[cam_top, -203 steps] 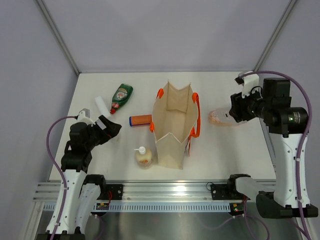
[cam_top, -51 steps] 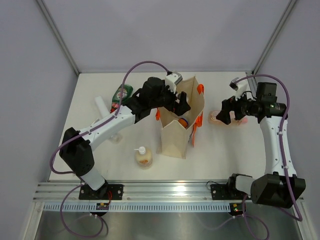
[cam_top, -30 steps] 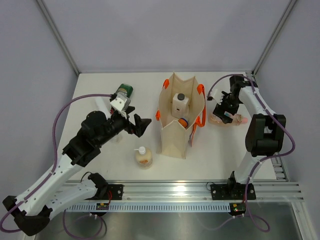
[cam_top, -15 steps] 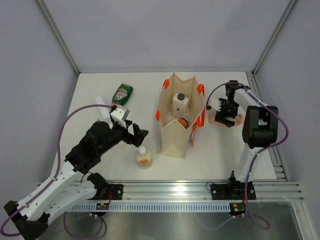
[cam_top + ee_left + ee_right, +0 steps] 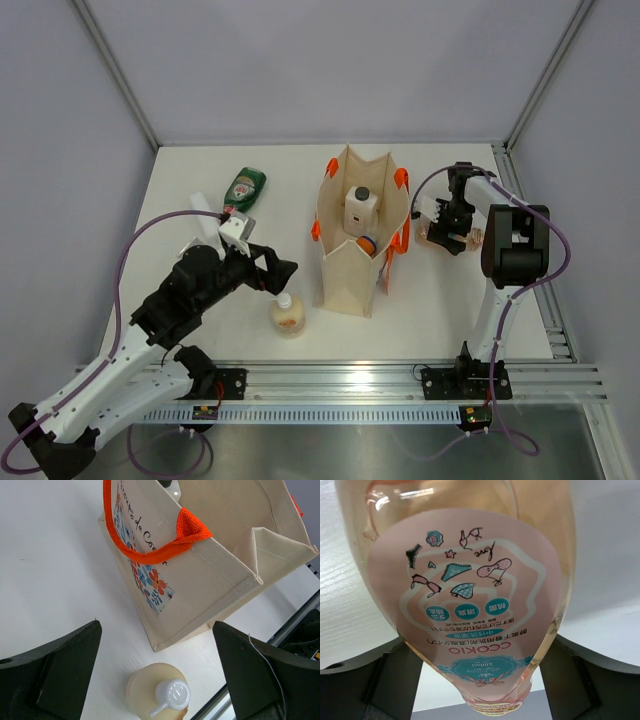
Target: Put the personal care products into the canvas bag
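Observation:
The canvas bag (image 5: 345, 270) stands upright mid-table. Inside it are the white black-capped bottle (image 5: 360, 208) and the orange cylinder (image 5: 367, 242). The cream pump bottle (image 5: 287, 313) stands left of the bag, and in the left wrist view (image 5: 159, 695) it sits below and between my open fingers. My left gripper (image 5: 280, 272) is open and empty just above it. The pink clear bottle (image 5: 432, 234) lies right of the bag. My right gripper (image 5: 449, 231) grips its sides (image 5: 465, 595). The green red-capped bottle (image 5: 243, 190) and the white tube (image 5: 203, 213) lie at the back left.
The bag's orange handle (image 5: 150, 550) and floral print (image 5: 150, 582) face my left wrist camera. The table's right edge and a corner post (image 5: 530, 110) are close to the right arm. A metal rail (image 5: 340, 385) runs along the near edge.
The left arm has drawn back from the bag, with the white black-capped bottle now inside, and come down over the pump bottle. The right gripper has settled onto the pink bottle.

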You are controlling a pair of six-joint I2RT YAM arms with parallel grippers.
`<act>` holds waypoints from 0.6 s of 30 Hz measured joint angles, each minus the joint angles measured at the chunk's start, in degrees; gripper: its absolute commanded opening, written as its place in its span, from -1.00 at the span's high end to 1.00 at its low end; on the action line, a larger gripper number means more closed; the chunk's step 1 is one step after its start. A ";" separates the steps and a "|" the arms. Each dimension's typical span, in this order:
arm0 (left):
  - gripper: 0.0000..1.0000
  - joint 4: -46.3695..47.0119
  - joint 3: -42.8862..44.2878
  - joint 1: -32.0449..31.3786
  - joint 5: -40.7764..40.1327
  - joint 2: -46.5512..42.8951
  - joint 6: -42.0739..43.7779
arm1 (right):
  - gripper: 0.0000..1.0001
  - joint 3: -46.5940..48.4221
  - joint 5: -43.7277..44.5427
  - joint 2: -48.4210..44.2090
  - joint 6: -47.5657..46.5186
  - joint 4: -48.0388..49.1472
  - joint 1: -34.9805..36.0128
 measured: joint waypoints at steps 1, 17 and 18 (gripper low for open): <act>-0.98 0.00 0.00 0.00 -0.02 0.00 -0.50 | 0.31 0.09 -0.11 0.04 0.50 -0.02 0.00; -0.97 -2.21 -0.04 0.00 -3.45 0.11 -9.70 | 1.00 1.57 -10.97 -6.82 23.02 -6.16 -3.37; -0.98 -2.51 -0.04 0.00 -3.54 -0.07 -10.10 | 1.00 2.23 -11.50 -7.96 24.57 -7.02 -3.56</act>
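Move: The right hand already grips the lying pink bottle near its shoulder, just above the table. The canvas bag it is bound for stands about 25 cm to its left and 6 cm nearer the bases, its middle some 10 cm higher. Inside, the white bottle is roughly 24 cm left, 3 cm back and 7 cm up; the orange can is 22 cm left, 9 cm back and 5 cm up. From the left hand the bag is about 11 cm ahead, 18 cm right and 13 cm lower. Keep the right fingers clamped on the pink bottle; ease it level a centimetre or so left towards the canvas bag and slightly back, then lift increasingly fast to about 5 cm, ending some 2 cm further left and 2 to 3 cm nearer the base. Turn the wrist some 25 degrees clockwise throughout, and let its left side rise a little. ##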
